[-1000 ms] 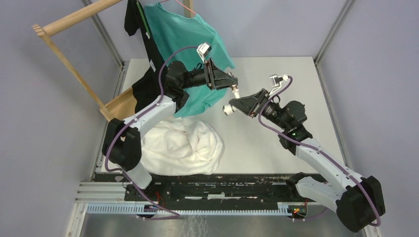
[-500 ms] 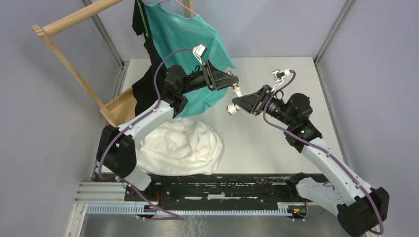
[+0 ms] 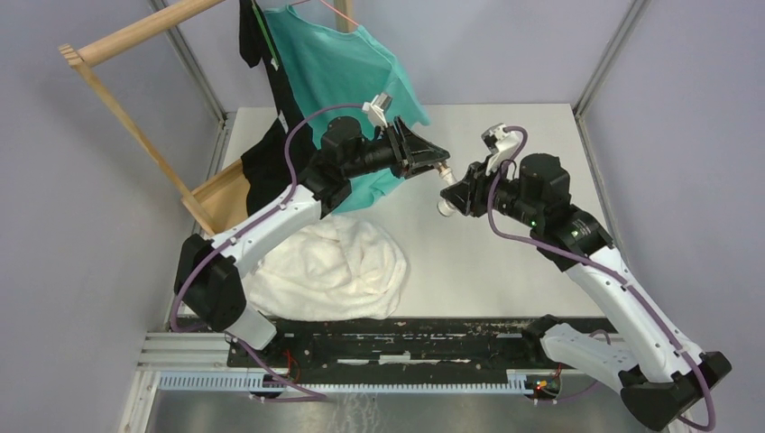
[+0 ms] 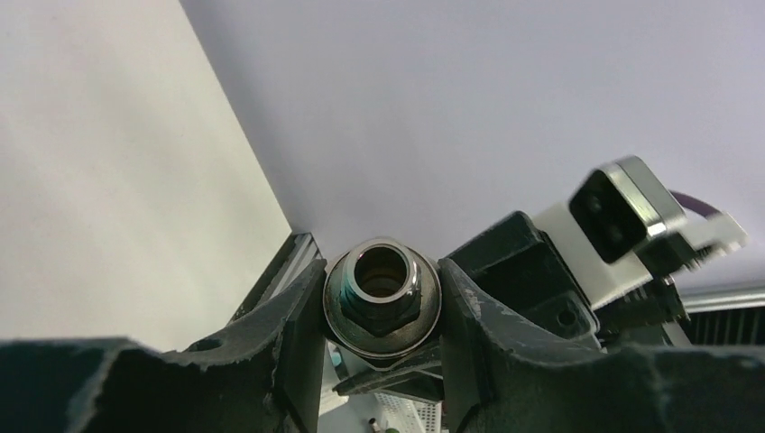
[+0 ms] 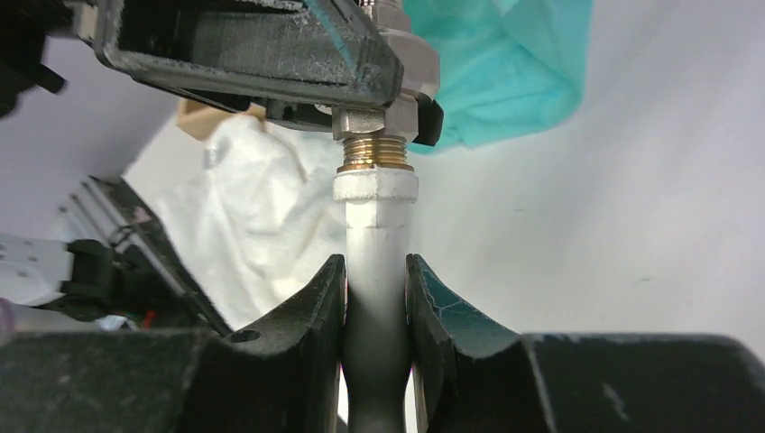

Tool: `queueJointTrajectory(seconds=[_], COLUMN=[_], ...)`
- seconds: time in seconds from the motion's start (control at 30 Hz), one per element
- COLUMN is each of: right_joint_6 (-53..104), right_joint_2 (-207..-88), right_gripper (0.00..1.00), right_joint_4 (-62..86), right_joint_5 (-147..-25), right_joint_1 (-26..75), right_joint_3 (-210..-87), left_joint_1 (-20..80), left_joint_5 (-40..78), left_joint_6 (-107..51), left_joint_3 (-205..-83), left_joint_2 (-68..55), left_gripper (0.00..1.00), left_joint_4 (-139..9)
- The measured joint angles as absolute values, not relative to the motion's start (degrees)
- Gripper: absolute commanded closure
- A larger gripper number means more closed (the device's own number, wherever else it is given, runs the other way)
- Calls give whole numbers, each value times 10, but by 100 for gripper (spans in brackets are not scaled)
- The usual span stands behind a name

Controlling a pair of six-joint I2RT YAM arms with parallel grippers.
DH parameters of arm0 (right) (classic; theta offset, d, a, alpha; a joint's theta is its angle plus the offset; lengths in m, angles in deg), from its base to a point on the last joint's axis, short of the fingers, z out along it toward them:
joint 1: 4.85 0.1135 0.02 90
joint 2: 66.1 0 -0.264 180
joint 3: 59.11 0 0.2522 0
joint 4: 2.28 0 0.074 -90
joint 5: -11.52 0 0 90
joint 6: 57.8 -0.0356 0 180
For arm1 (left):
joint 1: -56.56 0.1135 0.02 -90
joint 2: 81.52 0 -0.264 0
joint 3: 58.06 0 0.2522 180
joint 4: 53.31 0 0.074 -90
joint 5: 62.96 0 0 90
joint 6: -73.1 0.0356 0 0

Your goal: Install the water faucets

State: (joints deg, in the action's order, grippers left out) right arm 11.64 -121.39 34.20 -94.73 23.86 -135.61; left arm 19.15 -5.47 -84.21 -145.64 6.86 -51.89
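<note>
My left gripper is shut on the round silver threaded fitting, whose open bore faces the left wrist camera. My right gripper is shut on the white plastic spout, held upright. The spout's collar meets the fitting end to end, with a short band of brass threads showing between them. In the top view both grippers hang above the table's middle. The left gripper comes from the left, and the right gripper sits just below it with the spout. No blue dot shows.
A crumpled white towel lies on the table at the near left. A teal shirt and a black garment hang from a wooden rack at the back left. Metal frame posts stand at the table's far corners.
The two grippers have stayed close together. The left moved slightly right, and the right arm turned and kept the spout's end at the fitting; earlier the two parts were already together.
</note>
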Motion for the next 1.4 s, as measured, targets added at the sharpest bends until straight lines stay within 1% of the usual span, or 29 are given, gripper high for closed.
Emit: queueJointTrajectory(seconds=[0.2,0.47,0.63,0.77,0.9,1.03,1.27,1.4], right_joint_6=[225,318,363,391,390,363,232,120], right_joint_2=[-1218,-1243,-1266,-1266,-1265,-1262,-1231,-1207], right_gripper=[99,99,99,99,99,99,99,99], right_joint_4=[391,404,388,338,311,281,230,163], right_joint_5=[-842,-682,-574,-547,-545,-567,-711,-821], right_joint_1=[292,383,435,445,445,438,351,288], right_joint_3=[-1367,-1367,-1355,-1314,-1289,-1272,-1220,-1190], left_joint_1=[184,182,182,182,182,184,187,190], left_joint_5=[-25,1,21,37,43,41,31,30], left_joint_6=[-844,-846,-851,-851,-851,-859,-883,-910], left_joint_3=[-1465,-1470,-1472,-1472,-1471,-1441,-1353,-1297], left_joint_2=[72,80,88,94,104,104,102,101], left_gripper=[97,97,97,97,97,97,97,97], left_joint_4=[-579,-629,-655,-673,-680,-630,-467,-310])
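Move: The left fingers already grip the metal fitting screwed to the end of the white pipe, whose middle in the right grip lies about 5 cm back, 4 cm to the right and 3 cm below. From the right hand the fitting is some 5 cm ahead, 4 cm left and 3 cm up. The teal shirt hangs roughly 15 cm ahead and 15 cm left of the left hand, 10 cm lower; the white towel lies about 12 cm back, 24 cm left and 33 cm below it. Keeping their grips on the joined parts, both hands sink together by some 8 to 9 cm and ease about 2.5 cm forward, then start to rise again by about 2 cm at the end. On the way down the right hand rolls the white pipe some 40 degrees, its left side dropping, against the fitting, which the left hand tilts up to 20 degrees the other way; both then wind back, the right almost to where it began. ##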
